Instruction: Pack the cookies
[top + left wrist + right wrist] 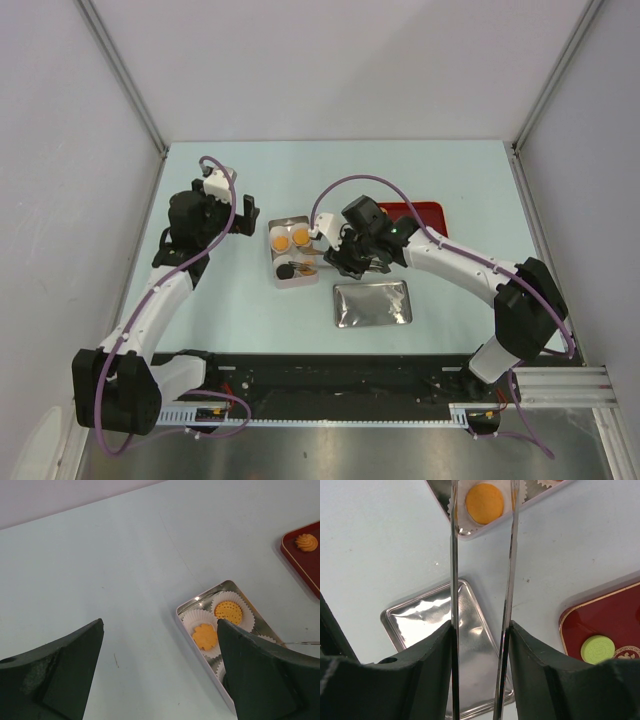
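A small metal tin [288, 282] holds white paper cups with cookies: two orange ones [281, 240] at its far end and a black one [285, 270] nearer. The left wrist view shows a dotted round cookie [228, 612] and a flower-shaped one [205, 636]. My right gripper [480, 630] is shut on metal tongs [454, 555]. The blades stand apart, their tips on either side of a round orange cookie [484, 503] lying in a cup in the tin [470, 533]. My left gripper [160, 670] hangs open left of the tin, holding nothing.
The tin's silver lid [372, 303] lies flat just right of and nearer than the tin. A red tray [415, 213] at the back right carries a green cookie [598, 648] and a swirled orange one [306, 542]. Walls enclose the table on three sides.
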Action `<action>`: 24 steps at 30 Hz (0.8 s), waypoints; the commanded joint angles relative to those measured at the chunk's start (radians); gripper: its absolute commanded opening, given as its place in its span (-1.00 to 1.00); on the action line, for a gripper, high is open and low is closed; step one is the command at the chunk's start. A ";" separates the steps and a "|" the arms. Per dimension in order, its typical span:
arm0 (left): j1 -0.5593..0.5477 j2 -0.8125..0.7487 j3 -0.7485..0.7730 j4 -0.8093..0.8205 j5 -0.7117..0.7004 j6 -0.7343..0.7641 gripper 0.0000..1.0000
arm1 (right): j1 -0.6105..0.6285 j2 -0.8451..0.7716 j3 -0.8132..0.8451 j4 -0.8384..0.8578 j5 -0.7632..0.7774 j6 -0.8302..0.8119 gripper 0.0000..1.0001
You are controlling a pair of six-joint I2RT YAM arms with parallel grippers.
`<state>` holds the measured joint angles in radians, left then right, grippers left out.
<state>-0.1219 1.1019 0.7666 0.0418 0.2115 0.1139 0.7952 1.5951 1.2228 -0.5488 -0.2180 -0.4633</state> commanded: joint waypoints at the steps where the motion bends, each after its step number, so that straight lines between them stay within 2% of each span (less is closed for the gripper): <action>1: -0.005 -0.002 0.019 0.027 -0.003 0.013 0.99 | 0.006 -0.009 0.041 0.033 -0.007 0.006 -0.01; 14: -0.005 0.000 0.020 0.027 -0.001 0.012 1.00 | 0.003 -0.096 0.044 0.078 0.016 0.011 -0.05; 24: -0.005 -0.004 0.020 0.027 -0.007 0.009 0.99 | -0.108 -0.138 0.044 0.133 0.043 0.094 -0.06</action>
<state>-0.1219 1.1019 0.7666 0.0418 0.2111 0.1139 0.7280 1.4944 1.2236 -0.4808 -0.2096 -0.4183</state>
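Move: Just below the right hand's held tongs, the round orange cookie sits in its cup about 8 cm left, 2 cm ahead and 10 cm below. The dark cookie is some 5 cm farther left of it. From this hand, the red tray's middle lies about 14 cm right and 10 cm ahead, the silver tray's 6 cm right and 8 cm back. For the left hand, the round cookie is roughly 15 cm right, 8 cm back and 20 cm below. After a pause, the right hand lifts the open tongs about 5 cm off the cookie, easing forward, wrist tilting slightly. ##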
